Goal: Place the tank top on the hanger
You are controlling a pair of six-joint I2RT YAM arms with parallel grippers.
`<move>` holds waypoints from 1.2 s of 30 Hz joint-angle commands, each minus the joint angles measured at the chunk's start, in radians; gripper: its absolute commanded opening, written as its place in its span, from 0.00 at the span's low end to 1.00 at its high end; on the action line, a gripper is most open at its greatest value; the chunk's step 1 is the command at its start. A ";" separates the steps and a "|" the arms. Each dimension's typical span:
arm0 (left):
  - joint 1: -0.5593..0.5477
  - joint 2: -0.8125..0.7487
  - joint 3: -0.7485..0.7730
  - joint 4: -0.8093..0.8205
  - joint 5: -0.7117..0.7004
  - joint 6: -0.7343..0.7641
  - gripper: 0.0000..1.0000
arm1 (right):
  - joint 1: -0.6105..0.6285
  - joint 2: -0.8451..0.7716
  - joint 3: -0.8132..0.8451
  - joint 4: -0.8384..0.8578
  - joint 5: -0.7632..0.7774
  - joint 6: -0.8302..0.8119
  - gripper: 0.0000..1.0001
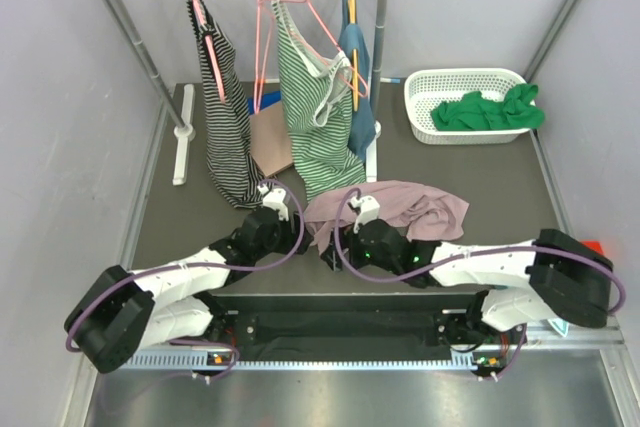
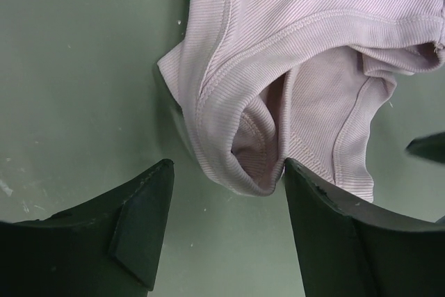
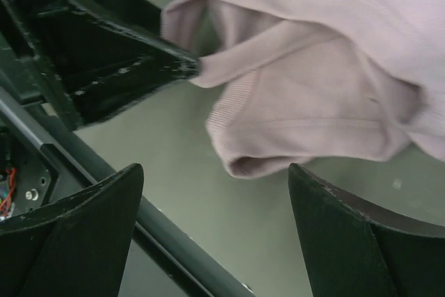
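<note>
The dusty-pink tank top (image 1: 400,207) lies crumpled on the dark table in front of the rack. An empty salmon-pink hanger (image 1: 262,37) hangs from the rail. My left gripper (image 1: 303,232) is low at the garment's left edge. In the left wrist view it (image 2: 229,172) is open, and a folded hem of the tank top (image 2: 313,53) reaches between the fingertips and touches the right one. My right gripper (image 1: 328,247) is open too (image 3: 215,169), just short of a fold of the tank top (image 3: 313,102). The left gripper's finger (image 3: 139,67) touches that fabric.
The rail carries a black-and-white striped top (image 1: 225,117), a green-and-white striped top (image 1: 315,107) and a blue garment on a yellow hanger (image 1: 355,57). A white basket (image 1: 420,97) at back right holds a bright green cloth (image 1: 490,109). A brown sheet (image 1: 270,142) lies under the rack.
</note>
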 commanded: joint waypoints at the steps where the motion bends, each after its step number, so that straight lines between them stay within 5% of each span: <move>1: -0.003 0.005 0.021 0.069 0.001 0.000 0.68 | 0.037 0.074 0.104 0.082 0.015 0.016 0.84; 12: -0.003 0.004 0.002 0.103 0.030 -0.014 0.68 | 0.063 0.188 0.179 -0.040 0.096 0.056 0.82; 22: -0.005 0.059 0.015 0.132 0.038 -0.023 0.53 | 0.065 0.305 0.238 -0.099 0.151 0.078 0.77; 25: -0.005 0.064 0.017 0.133 0.038 -0.023 0.35 | 0.063 0.335 0.261 -0.125 0.174 0.078 0.56; 30: -0.005 0.054 0.029 0.137 0.018 -0.035 0.01 | 0.063 0.338 0.262 -0.154 0.188 0.081 0.03; 36: -0.005 -0.014 0.078 0.098 -0.057 -0.021 0.00 | 0.057 0.162 0.224 -0.278 0.293 0.047 0.00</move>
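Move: A tank top fold already lies in the left hand's open fingers, about 1 cm ahead, 1 cm right and 1 cm below; the green striped top's hem is some 10 cm ahead and 3 cm right. From the right hand, the tank top's near corner is about 2 cm ahead, 2 cm left and 5 cm down, the left gripper's tips roughly 6 cm left, 5 cm ahead and 3 cm lower, and the tank top's body 12 cm ahead, 13 cm right and 7 cm below. Leftward first, some 3 cm, the open right hand comes over the tank top's near corner, then sinks about 5 cm, edging slightly forward and back to the right while its left side dips, and shuts its fingers on the corner. The left hand shifts only about 1 cm right and closes on the fold already between its fingers. ##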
